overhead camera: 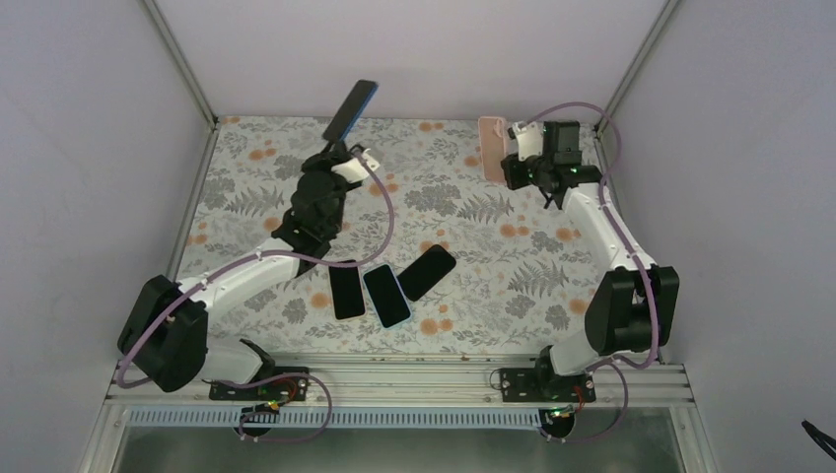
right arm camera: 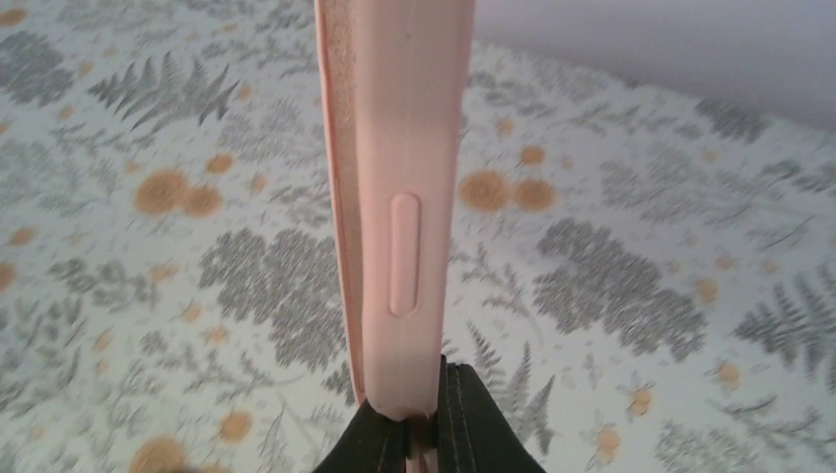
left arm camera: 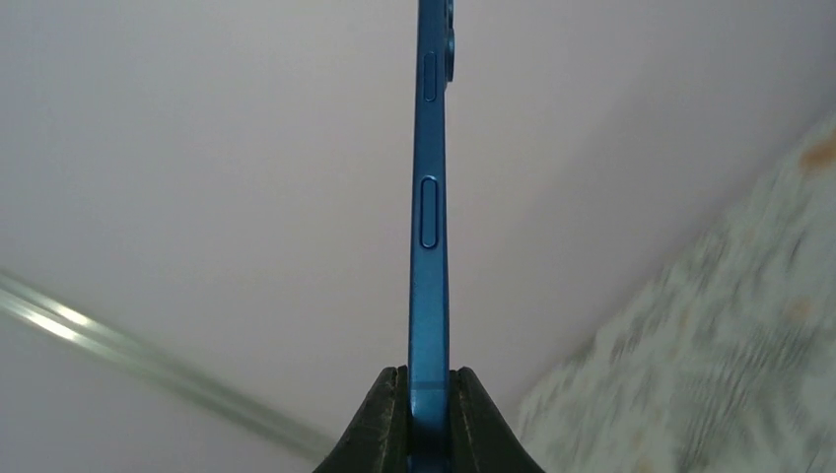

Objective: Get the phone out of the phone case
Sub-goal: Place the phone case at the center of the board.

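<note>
My left gripper (overhead camera: 340, 150) is shut on a blue phone (overhead camera: 351, 109), held up in the air at the back left and tilted to the right. In the left wrist view the phone's blue edge (left arm camera: 430, 246) rises straight up from between the black fingers (left arm camera: 380, 424). My right gripper (overhead camera: 513, 158) is shut on the wall of a pink phone case (overhead camera: 492, 148) at the back right, above the cloth. The right wrist view shows the case (right arm camera: 404, 197) edge-on with its moulded side button, and its inside looks hollow. Phone and case are well apart.
Three dark phones (overhead camera: 389, 286) lie side by side on the floral cloth (overhead camera: 473, 217) near the front centre. White walls with metal corner posts (overhead camera: 182, 59) close in the back and sides. The arm bases sit on the rail at the near edge.
</note>
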`<act>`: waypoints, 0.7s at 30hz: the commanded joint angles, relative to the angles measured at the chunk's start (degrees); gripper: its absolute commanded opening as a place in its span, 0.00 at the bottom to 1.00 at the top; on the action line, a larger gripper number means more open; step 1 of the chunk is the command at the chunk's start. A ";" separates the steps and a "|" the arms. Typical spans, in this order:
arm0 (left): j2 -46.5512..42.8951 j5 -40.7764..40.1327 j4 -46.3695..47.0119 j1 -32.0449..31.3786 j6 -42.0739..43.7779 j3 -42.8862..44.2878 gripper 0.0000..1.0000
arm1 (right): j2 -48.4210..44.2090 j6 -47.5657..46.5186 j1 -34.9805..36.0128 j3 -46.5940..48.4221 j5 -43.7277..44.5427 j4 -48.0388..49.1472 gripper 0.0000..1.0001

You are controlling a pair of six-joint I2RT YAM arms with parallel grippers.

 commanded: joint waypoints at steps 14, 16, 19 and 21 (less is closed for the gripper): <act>-0.75 0.38 4.15 19.13 14.77 -23.42 0.02 | 14.52 -9.20 -7.20 -1.51 -22.95 -21.29 0.04; 0.37 0.36 4.25 19.14 15.00 -25.12 0.02 | 15.57 -9.14 -7.27 -2.49 -21.47 -20.33 0.04; 2.01 0.86 4.35 19.13 15.28 -27.50 0.02 | 16.56 -9.14 -7.36 -3.49 -18.97 -18.98 0.04; 3.49 0.90 4.16 19.16 15.32 -28.39 0.02 | 17.12 -9.17 -7.45 -3.70 -17.39 -18.47 0.04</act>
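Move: The right hand holds the phone case; the middle of the board lies about 21 cm to its left, 6 cm back and 22 cm below. The tilted black phone lies some 19 cm back and 17 cm left of that hand, the blue-edged phone 25 cm back and 28 cm left. For the left hand, holding the freed phone, the clear left patch is level ahead, some 15 cm left and 33 cm down; the upright black phone is 18 cm back, 3 cm right. Right lowers the held phone case some 16 cm, drawing back; left sinks about 21 cm leftward with the phone. ##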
